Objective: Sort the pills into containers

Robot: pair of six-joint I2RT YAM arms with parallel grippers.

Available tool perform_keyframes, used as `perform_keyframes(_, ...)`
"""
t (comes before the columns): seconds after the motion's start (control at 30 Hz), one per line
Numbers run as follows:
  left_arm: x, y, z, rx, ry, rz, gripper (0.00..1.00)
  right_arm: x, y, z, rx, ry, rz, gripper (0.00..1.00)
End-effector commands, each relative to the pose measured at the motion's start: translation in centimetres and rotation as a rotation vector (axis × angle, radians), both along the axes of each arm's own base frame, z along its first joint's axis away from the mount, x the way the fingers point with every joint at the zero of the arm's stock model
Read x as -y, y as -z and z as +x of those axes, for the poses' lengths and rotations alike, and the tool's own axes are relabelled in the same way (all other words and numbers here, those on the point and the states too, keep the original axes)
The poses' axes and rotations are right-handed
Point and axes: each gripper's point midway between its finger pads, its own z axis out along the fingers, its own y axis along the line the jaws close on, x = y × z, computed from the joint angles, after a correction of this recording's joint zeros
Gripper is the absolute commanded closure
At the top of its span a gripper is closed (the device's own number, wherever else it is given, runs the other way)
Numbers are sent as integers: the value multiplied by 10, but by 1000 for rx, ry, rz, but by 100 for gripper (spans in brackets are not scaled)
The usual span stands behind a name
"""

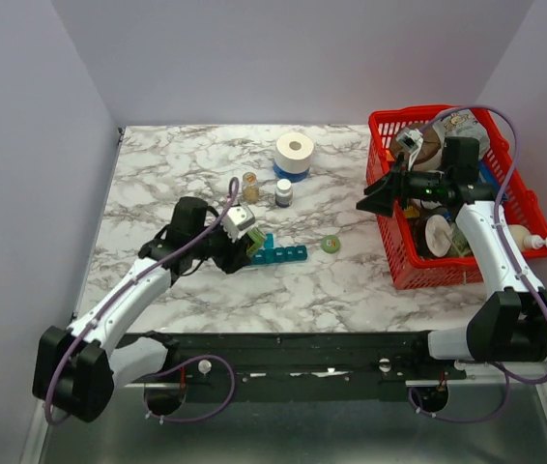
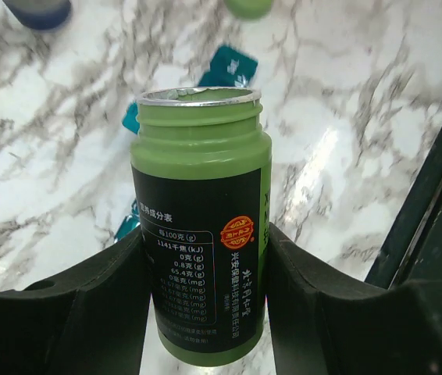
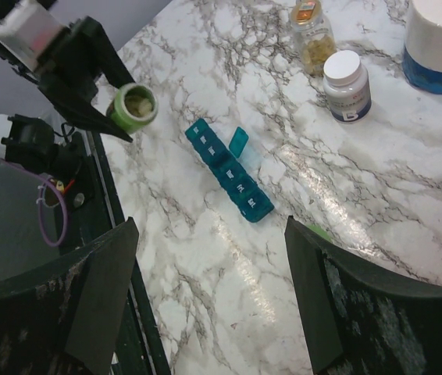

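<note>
My left gripper (image 1: 250, 246) is shut on an uncapped green bottle (image 2: 200, 226), tilted toward the left end of the teal pill organizer, the containers (image 1: 280, 254). In the right wrist view, pale pills (image 3: 137, 101) show in the bottle's mouth, and the organizer (image 3: 229, 172) lies on the marble with one lid (image 3: 239, 142) raised. The bottle hides most of the organizer (image 2: 229, 66) in the left wrist view. My right gripper (image 1: 368, 201) hangs open and holds nothing, above the table beside the basket, to the right of the organizer.
A green cap (image 1: 331, 245) lies right of the organizer. A white bottle (image 1: 283, 193) and an amber bottle (image 1: 250, 186) stand behind it, with a white roll (image 1: 295, 152) farther back. A red mesh basket (image 1: 401, 261) of items fills the right side.
</note>
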Motion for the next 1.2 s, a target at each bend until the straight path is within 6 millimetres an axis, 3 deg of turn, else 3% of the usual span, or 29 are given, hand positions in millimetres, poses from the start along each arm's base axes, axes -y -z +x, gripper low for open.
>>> perform_keyframes(0.0, -6, 39, 7, -12, 46, 265, 100, 1, -4, 0, 10, -15, 12, 15)
perform_keyframes(0.2, -3, 67, 9, -78, 101, 446, 100, 1, -6, -1, 16, -19, 14, 15)
perform_keyframes(0.5, -9, 87, 13, -128, 106, 620, 100, 0, -9, -2, 22, -25, 17, 15)
perform_keyframes(0.9, -13, 95, 21, -136, 95, 812, 100, 1, -9, -3, 22, -25, 19, 15)
perform_keyframes(1.17, -11, 91, 23, -101, 105, 912, 100, 2, -10, -3, 25, -24, 20, 15)
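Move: The left hand holds the open green bottle; the pill box's open compartment lies about 6 cm to its right, 2 cm ahead and 14 cm below. The green cap is some 20 cm right and 5 cm ahead, the white bottle 10 cm right and 17 cm ahead, both about 13 cm lower. From the right hand the compartment is roughly 25 cm left, 5 cm back and 25 cm below. Left hand lowers the gripped bottle about 10 cm beside the open compartment, rolling it mouth-downward some 45 degrees. ##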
